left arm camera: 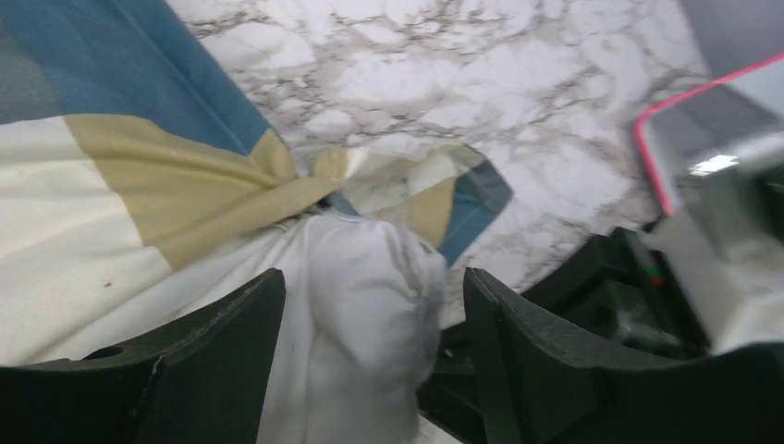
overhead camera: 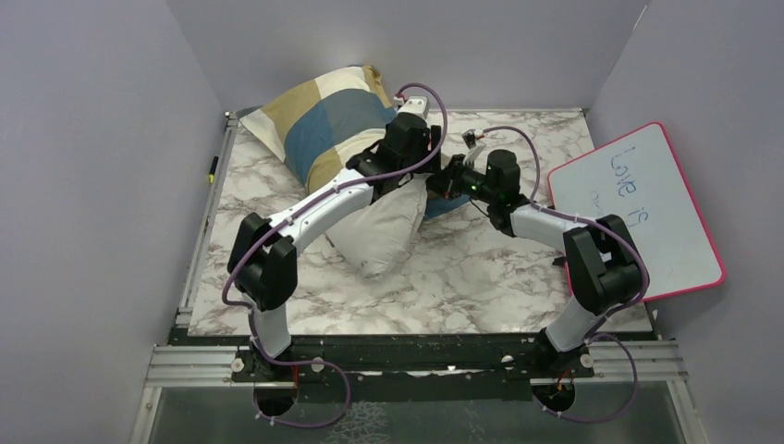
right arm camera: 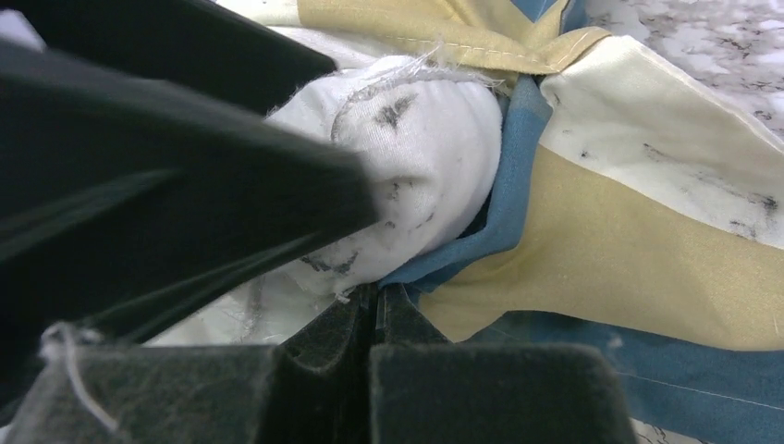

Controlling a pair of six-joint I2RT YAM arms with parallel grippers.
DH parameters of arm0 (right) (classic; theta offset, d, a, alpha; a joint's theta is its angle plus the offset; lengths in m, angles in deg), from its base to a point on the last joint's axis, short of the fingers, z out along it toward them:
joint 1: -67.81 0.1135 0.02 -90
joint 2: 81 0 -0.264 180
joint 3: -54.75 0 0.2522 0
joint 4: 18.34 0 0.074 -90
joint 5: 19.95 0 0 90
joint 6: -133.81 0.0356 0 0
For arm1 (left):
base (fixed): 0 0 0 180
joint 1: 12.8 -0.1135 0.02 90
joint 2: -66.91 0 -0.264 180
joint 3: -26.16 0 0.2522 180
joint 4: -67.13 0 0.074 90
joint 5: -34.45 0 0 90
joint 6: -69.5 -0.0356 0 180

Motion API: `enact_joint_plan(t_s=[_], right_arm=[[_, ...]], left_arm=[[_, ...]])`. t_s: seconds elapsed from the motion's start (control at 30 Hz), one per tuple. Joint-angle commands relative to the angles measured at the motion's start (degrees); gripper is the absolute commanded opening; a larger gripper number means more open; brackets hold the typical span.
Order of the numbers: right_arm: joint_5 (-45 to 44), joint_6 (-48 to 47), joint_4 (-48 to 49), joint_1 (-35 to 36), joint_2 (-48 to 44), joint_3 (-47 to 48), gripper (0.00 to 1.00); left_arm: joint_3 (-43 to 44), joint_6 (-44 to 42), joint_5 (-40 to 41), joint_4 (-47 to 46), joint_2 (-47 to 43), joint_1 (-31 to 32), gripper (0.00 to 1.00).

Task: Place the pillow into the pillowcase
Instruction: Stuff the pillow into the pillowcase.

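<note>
The pillowcase, in blue, tan and cream blocks, lies bulging at the back left of the marble table. The off-white pillow sticks out of its mouth toward the front. In the left wrist view my left gripper stands open, its fingers on either side of a bunched corner of the pillow without touching it, just before the pillowcase mouth. My right gripper is shut on the blue hem of the pillowcase, right beside the pillow.
A pink-rimmed whiteboard leans over the table's right edge, close to the right arm. A yellow and black pen lies along the left edge. Grey walls enclose the table on three sides. The two wrists crowd together at the pillowcase mouth.
</note>
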Motion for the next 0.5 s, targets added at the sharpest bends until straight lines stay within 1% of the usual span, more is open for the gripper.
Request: enact_joint_plan(t_s=[0.0,0.07,0.13,0.17,0.2,0.27,0.3,0.33,0.4,0.43,0.47], right_arm=[[-3.21,-0.80,4.19,0.06,-3.09,0.52,0.00],[-4.89,-0.93,3.29,0.09,-3.79,0.38,0.00],[-8.11,-0.21,2.18,-0.35,-4.39,0.46,0.00],[-9.38,0.78,2.16,-1.13,-4.35,0.85,0.00],[-10.05,2.62,2.85,-2.45,-4.19,1.44,0.00],[-9.54,9.67,6.67,-6.62,-3.60,2.85,0.00],[-7.08,12.44,10.73,-8.36,-3.24,3.89,0.00],[-4.67,13.27,13.12,-9.24,-3.13,5.65,0.00],[-1.08,9.45,11.71,-9.20,-4.13,10.16,0.00],[0.55,8.20,12.32,-8.93,-5.05,10.73,0.00],[2.37,8.16,15.13,-8.78,-6.24,9.78,0.00]], left_arm=[[1.78,-2.60,14.44,6.75,6.70,0.11,0.66],[-0.68,-2.88,16.68,6.51,8.48,0.04,0.37],[-3.45,-4.69,17.87,5.23,10.68,0.08,0.11],[-4.77,-5.85,18.00,4.76,12.12,0.05,0.03],[-5.84,-6.58,17.63,4.38,13.52,-0.16,0.00],[-8.10,-7.79,17.25,3.37,16.53,-0.17,0.00],[-8.43,-8.02,16.03,3.35,18.12,-0.45,0.00],[-8.44,-8.17,15.54,3.70,19.59,-0.51,0.00],[-8.58,-9.23,15.90,3.86,21.51,-0.53,0.00],[-8.60,-9.88,16.31,3.68,22.34,-0.70,0.00],[-8.27,-9.92,16.10,3.79,23.18,-1.05,0.00]])
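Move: The bunched pillow corner at the pillowcase mouth is about 9 cm below the open left gripper, some 2 cm ahead and 2 cm to its left. The case's blue mouth edge, pinched by the right gripper, is about 4 cm back, 1 cm right and 8 cm below the left gripper; the pillow's loose end bulges about 13 cm back and 13 cm left. From the right gripper the corner lies roughly 6 cm ahead and 3 cm left. Drive the left gripper down about 13 cm and some 4 cm forward onto the bunched pillow corner, shutting its fingers early in the descent to pinch the white fabric, its left side rolling up about 15 degrees. Keep the right pinch on the blue mouth edge and, partway through, haul it about 5 cm right and 3 cm forward, turning slightly clockwise. ##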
